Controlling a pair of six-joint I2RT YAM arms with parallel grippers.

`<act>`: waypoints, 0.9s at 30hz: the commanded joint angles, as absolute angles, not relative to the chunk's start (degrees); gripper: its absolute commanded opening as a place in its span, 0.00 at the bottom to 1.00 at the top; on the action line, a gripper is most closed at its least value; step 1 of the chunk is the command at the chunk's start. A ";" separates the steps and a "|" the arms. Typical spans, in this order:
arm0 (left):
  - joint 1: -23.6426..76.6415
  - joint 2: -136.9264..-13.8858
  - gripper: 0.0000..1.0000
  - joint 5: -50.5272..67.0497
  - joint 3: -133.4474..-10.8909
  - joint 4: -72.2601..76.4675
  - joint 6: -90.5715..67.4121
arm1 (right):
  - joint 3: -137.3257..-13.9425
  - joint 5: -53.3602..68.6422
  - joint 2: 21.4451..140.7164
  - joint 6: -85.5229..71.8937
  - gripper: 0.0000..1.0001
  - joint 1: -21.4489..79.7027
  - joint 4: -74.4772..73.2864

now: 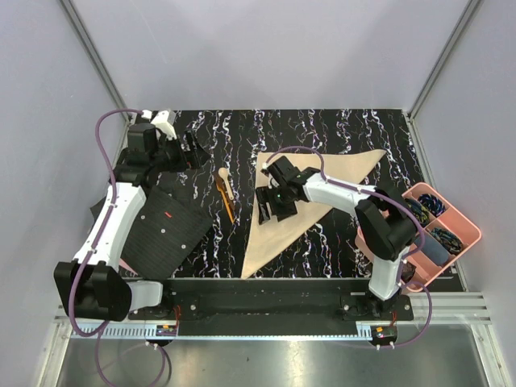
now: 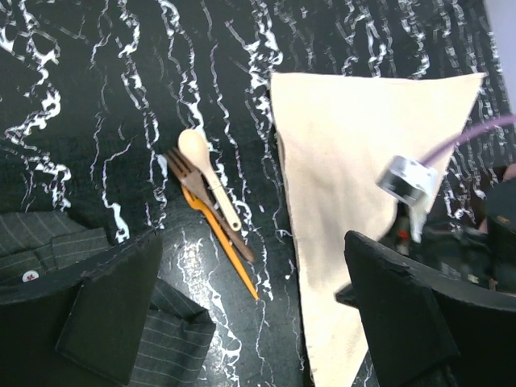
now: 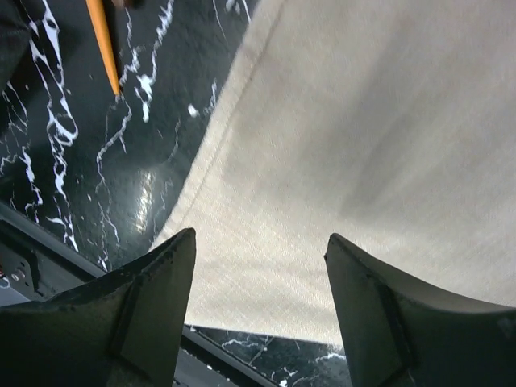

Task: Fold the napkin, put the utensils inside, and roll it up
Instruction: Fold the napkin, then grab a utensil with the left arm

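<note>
The beige napkin [image 1: 270, 242] lies folded into a triangle on the black marbled table, and it shows too in the left wrist view [image 2: 347, 145] and the right wrist view [image 3: 363, 137]. The utensils [image 1: 226, 192] lie together just left of the napkin: a pale wooden spoon [image 2: 205, 173], a dark fork [image 2: 211, 205] and a thin orange stick [image 2: 230, 254], whose tip is the orange stick [image 3: 103, 40] in the right wrist view. My right gripper [image 1: 268, 210] [image 3: 262, 274] hovers open over the napkin's left part, nothing between its fingers. My left gripper [image 1: 190, 150] [image 2: 258, 322] stands wide open at the back left, holding nothing.
A black pinstriped cloth [image 1: 165, 230] with a red mark lies at the front left; its edge is the cloth [image 2: 48, 242] in the left wrist view. A pink tray [image 1: 463, 242] with small coloured items stands at the right edge. White walls close in the table.
</note>
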State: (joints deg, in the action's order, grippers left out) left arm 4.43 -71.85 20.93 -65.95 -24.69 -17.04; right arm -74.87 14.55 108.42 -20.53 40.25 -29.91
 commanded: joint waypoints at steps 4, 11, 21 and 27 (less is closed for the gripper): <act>7.37 -78.03 0.96 13.54 -64.42 -21.80 -18.54 | -69.53 11.95 98.71 -21.80 0.75 35.79 -25.49; 11.95 -87.44 0.88 5.28 -63.55 -18.21 -25.83 | -66.01 10.55 86.68 -18.46 0.73 23.30 -22.51; 15.64 -102.29 0.51 4.57 -65.83 -14.15 -31.38 | -61.44 14.67 80.07 -17.75 0.73 16.44 -20.22; 16.08 -103.80 0.41 3.08 -63.03 -13.89 -32.52 | -60.21 15.73 80.16 -18.02 0.74 15.65 -18.90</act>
State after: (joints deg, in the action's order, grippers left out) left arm 15.92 -103.88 6.09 -63.99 -17.28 -31.03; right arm -60.40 13.72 81.30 -18.63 16.32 -21.69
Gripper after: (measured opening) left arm 0.432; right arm 0.736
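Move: The utensils (cream spoon, brown fork, orange piece) lie bunched some 3 cm ahead of the left gripper, 6 cm to its right and 23 cm below. The napkin's middle is level with the utensils, about 20 cm farther right; the dark striped cloth lies roughly 15 cm back from them and 20 cm to their left. From the right gripper, low over the napkin, the utensils are about 8 cm ahead, 13 cm left and 3 cm down; the napkin's middle is 9 cm ahead, 6 cm right and 3 cm down. Bring the left gripper down about 21 cm onto the utensils, easing some 5 cm right, tipping the fingers down about 30 degrees and closing them from wide open to under half, one either side of the fork and spoon handles. Meanwhile swing the right gripper, still open, away from the napkin's left edge: right, up and forward over it, turning clockwise and tipping its fingers up, then sinking slightly. ##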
